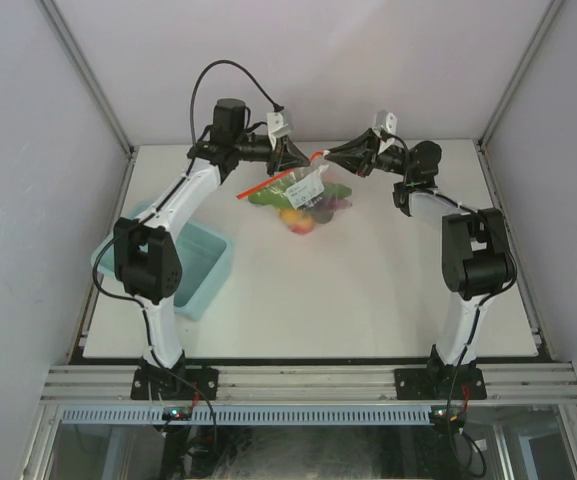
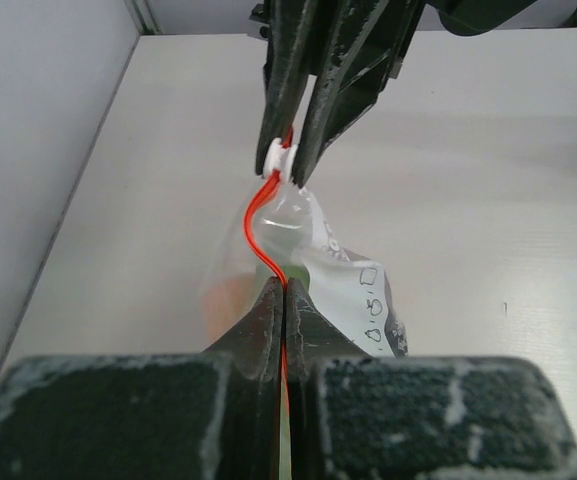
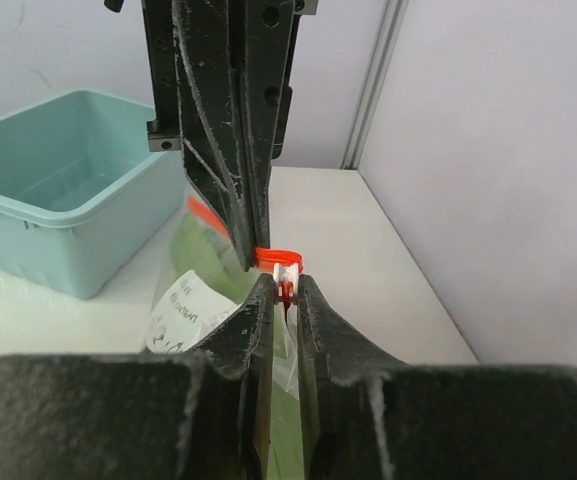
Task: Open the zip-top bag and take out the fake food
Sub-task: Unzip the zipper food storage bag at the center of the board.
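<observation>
The zip-top bag hangs above the back of the table, held between both grippers. My left gripper is shut on its red-orange zip strip; in the top view this gripper sits at the bag's upper edge. My right gripper is shut on the small white slider, which also shows in the left wrist view as the slider between the opposite fingers. The fake food lies inside the bag as yellow, red, green and dark pieces. A white label shows on the plastic.
A light blue bin stands at the table's left side beside the left arm, also visible as the bin in the right wrist view. Grey walls and metal frame posts close in the table's back and sides.
</observation>
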`<state>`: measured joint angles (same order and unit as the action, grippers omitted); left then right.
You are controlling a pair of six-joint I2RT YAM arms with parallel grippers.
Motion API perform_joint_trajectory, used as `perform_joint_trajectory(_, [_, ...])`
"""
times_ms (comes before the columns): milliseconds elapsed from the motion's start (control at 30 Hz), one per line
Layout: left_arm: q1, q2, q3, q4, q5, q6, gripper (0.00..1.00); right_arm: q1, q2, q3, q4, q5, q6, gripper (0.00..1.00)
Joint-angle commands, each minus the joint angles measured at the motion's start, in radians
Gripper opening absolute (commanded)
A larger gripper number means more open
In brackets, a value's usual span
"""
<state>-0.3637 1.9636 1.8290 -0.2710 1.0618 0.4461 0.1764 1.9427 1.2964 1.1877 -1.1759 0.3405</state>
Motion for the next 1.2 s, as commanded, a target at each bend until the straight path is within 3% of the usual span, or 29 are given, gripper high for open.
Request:
perform_joint_trajectory(0, [-0.033,-0.065,0.004,0.052,0.083,0.020,0.00,0.018,-0.056,-0.002,-0.019,0.010,-0.048,0.09])
perform_joint_trajectory(300, [-0.032,-0.071,0.025,-0.059,0.075,0.113,0.00,-0.011,-0.073,-0.013,-0.033,-0.018,-0.042,0.11])
perform_joint_trajectory(467, [-0.027,-0.070,0.034,-0.097,-0.017,0.139,0.01,-0.012,-0.089,-0.019,-0.033,-0.046,-0.034,0.07])
perform_joint_trajectory(633, [-0.028,-0.070,0.025,-0.019,-0.073,0.082,0.23,-0.013,-0.087,-0.020,-0.035,-0.045,-0.034,0.03])
perform_joint_trajectory(767, [-0.039,-0.086,-0.016,0.063,-0.114,0.060,0.33,-0.018,-0.086,-0.019,-0.045,-0.037,-0.034,0.02])
perform_joint_trajectory(1167, [-0.050,-0.092,-0.082,0.194,-0.082,0.042,0.31,-0.017,-0.088,-0.019,-0.056,-0.042,-0.037,0.02])
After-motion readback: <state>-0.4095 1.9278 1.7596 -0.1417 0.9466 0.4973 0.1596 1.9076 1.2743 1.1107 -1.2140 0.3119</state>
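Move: My left fingers already pinch the red zip strip. The white slider, held in my right fingertips, lies about 3 cm to their right and 1 cm ahead, level with them. Below my left hand hang the white label, some 6 cm down and 3 cm back, straight in line sideways, and the fake fruit, roughly 14 cm down, 4 cm back and 1 cm left. For my right hand the slider is right at the fingertips, about 0 cm ahead and 1 cm left. My left hand, still pinching the strip, first eases about 1 cm back and down. Then I part its fingers to roughly a third, letting go of the strip, and go about 2 cm forward and up and 1 cm right, closer to the slider, rolling some 10 degrees so the fingers straddle the strip. My right hand keeps its pinch on the slider, giving barely 1 cm to the right. ##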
